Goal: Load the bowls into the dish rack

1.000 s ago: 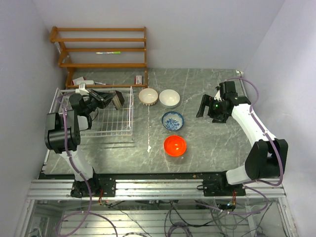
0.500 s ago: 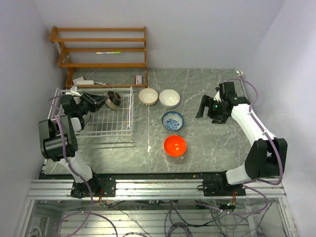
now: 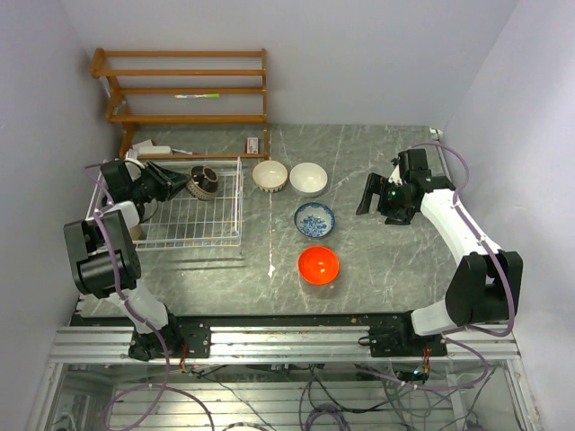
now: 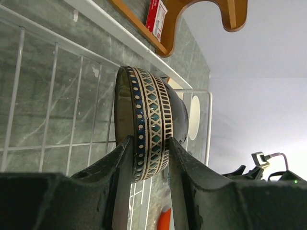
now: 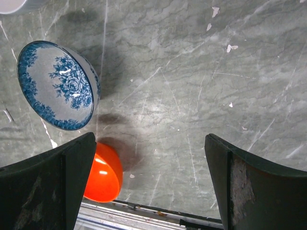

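A dark bowl with a blue-and-cream patterned band (image 3: 203,182) (image 4: 149,120) rests in the far part of the white wire dish rack (image 3: 184,235) (image 4: 53,143). My left gripper (image 3: 180,185) (image 4: 147,146) is open, its fingers loosely either side of that bowl's rim. Four bowls stand on the table right of the rack: cream with a brown rim (image 3: 269,175), plain white (image 3: 308,178), blue-and-white (image 3: 314,219) (image 5: 57,86) and orange-red (image 3: 318,264) (image 5: 103,175). My right gripper (image 3: 367,194) (image 5: 149,139) hangs wide open and empty, right of the blue-and-white bowl.
A wooden slatted shelf (image 3: 184,90) stands against the back wall behind the rack. A small red-and-white box (image 3: 253,144) and some white items (image 3: 148,148) lie at its foot. A white scrap (image 3: 271,268) lies on the marble top left of the orange-red bowl.
The left gripper set the patterned bowl down in the far part of the rack and opened. The bowl stays in the rack. The right arm has not moved.
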`<state>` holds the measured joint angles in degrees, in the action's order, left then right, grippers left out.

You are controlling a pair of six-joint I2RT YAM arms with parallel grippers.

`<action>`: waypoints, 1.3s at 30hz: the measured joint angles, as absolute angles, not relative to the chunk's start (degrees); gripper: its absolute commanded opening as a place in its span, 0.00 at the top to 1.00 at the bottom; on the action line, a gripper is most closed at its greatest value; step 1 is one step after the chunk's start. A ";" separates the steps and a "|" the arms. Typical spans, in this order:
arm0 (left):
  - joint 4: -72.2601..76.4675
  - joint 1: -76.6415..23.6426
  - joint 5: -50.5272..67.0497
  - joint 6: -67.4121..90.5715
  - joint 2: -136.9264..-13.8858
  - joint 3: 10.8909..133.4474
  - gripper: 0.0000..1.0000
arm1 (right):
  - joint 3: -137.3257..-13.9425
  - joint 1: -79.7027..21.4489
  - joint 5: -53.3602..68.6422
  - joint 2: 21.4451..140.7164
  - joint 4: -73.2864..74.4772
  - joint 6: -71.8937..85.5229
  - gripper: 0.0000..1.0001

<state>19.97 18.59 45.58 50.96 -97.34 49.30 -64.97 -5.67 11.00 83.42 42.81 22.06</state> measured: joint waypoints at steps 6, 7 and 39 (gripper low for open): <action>11.99 18.94 43.46 45.69 -97.32 53.12 0.59 | -64.62 -5.67 11.00 83.42 42.65 22.06 0.04; 10.87 19.09 42.65 44.84 -97.34 53.36 0.59 | -64.47 -5.67 11.00 83.42 42.65 22.06 0.04; -25.23 6.98 16.75 23.57 -90.96 74.61 0.05 | -62.35 -5.67 11.20 82.39 42.33 22.00 0.04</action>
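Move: Just inside the rack, the left hand still holds the brown bowl on its side by the patterned wall; the bowl's middle is about 2 cm ahead and 4 cm right, level with the fingertips. Its resting spot on the rack floor is roughly 1 cm ahead, 3 cm right and 5 cm below. From this hand the already loaded bowl lies some 12 cm back and 13 cm left, the beige bowl 3 cm ahead and 24 cm right. From the idle right hand, the brown bowl is about 8 cm ahead and 43 cm left, about level. Tipping the brown bowl over onto its rim, the left hand first eases left about 3 cm and down 3 to 4 cm onto the rack floor, drawing slightly back, while its fingers begin to open. Then it lets go, opens wide and climbs roughly 9 cm clear, going a little farther left before swinging back right above the bowl and rolling left side up, some 35 degrees in all. ##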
